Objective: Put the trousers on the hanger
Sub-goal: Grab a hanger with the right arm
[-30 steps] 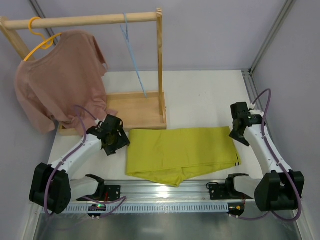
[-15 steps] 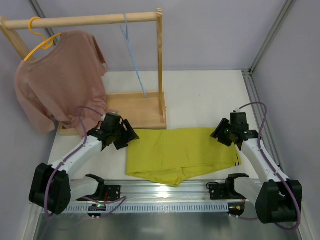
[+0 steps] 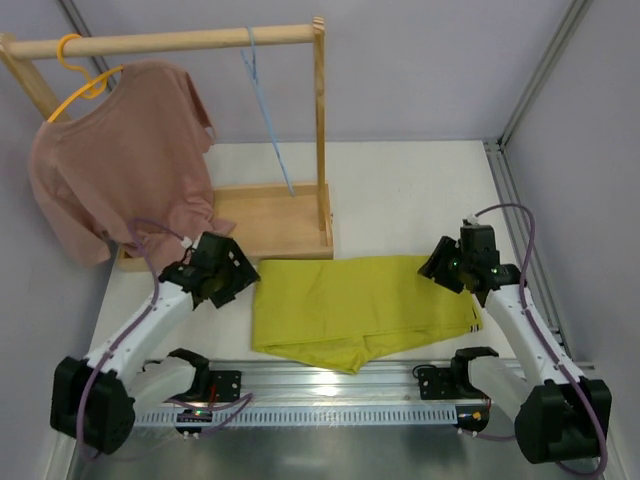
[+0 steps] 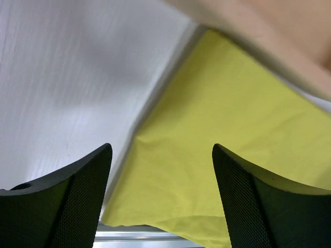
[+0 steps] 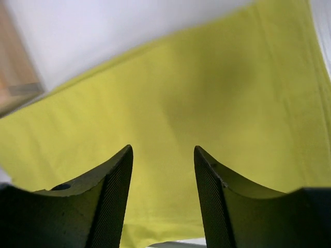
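The yellow-green trousers [image 3: 360,305] lie folded flat on the white table near the front edge. They also show in the left wrist view [image 4: 227,144] and the right wrist view [image 5: 196,103]. The thin light-blue hanger [image 3: 266,115] hangs from the wooden rail [image 3: 170,42], its lower end over the wooden base. My left gripper [image 3: 235,275] is open and empty just off the trousers' left edge. In its wrist view the left gripper [image 4: 161,155] is above that edge. My right gripper [image 3: 440,265] is open and empty over the trousers' right top corner, as the right wrist view [image 5: 163,155] shows.
A dusty-pink T-shirt [image 3: 120,150] hangs on a yellow hanger [image 3: 80,70] at the rail's left end. The rack's wooden base tray [image 3: 270,225] and upright post [image 3: 320,130] stand just behind the trousers. A metal rail [image 3: 330,385] runs along the front edge.
My left gripper has barely moved, staying by the trousers' top left corner. My right gripper has stayed near the trousers' right top corner after moving in from the right.
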Controlling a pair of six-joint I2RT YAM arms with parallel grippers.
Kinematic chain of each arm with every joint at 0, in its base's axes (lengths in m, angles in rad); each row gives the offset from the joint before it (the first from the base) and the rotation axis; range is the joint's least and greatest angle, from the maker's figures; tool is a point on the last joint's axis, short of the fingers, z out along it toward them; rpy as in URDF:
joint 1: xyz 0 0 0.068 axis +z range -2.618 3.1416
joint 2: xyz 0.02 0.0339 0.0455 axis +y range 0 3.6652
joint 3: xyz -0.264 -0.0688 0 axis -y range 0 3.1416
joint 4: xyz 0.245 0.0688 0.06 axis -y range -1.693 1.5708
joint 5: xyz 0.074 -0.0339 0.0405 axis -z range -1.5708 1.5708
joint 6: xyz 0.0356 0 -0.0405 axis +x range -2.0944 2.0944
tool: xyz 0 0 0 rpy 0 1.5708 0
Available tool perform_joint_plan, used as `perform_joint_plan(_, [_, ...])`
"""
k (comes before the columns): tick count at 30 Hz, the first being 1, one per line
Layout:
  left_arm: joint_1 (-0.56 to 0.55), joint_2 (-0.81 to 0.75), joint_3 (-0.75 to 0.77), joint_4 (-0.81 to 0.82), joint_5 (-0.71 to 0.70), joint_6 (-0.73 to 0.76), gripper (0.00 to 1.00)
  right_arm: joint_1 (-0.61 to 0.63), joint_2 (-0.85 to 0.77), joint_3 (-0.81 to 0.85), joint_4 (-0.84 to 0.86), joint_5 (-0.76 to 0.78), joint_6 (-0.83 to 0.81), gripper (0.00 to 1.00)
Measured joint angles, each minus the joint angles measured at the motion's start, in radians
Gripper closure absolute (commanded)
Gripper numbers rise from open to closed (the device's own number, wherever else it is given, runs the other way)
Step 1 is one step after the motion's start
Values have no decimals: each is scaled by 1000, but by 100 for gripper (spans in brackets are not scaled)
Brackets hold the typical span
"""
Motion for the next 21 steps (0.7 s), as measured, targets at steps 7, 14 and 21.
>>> perform_joint_plan(7, [0,-241,290,-58,51,121,0,351,-15,581,-80,25,-30,29])
perform_joint_plan(14, [0,-277,340,-77,193,173,0,696,179,1075,-54,173,-68,25])
perform_joint_plan(21, [0,-364,177,-42,346,166,1,845,550,1414,-40,346,-166,28])
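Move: The blue hanger on the rack lies about 31 cm left of the right hand, 12 cm ahead and some 38 cm above. The rack's post stands about 21 cm left of that hand, 12 cm ahead, its middle 22 cm up; the folded trousers lie 14 cm left, 5 cm back and 5 cm below. From the left hand, the hanger is roughly 14 cm ahead, 8 cm right and 39 cm above. Right hand, opening and tipping level, climbs about 40 cm and swings left towards the hanger; left hand rises too. ##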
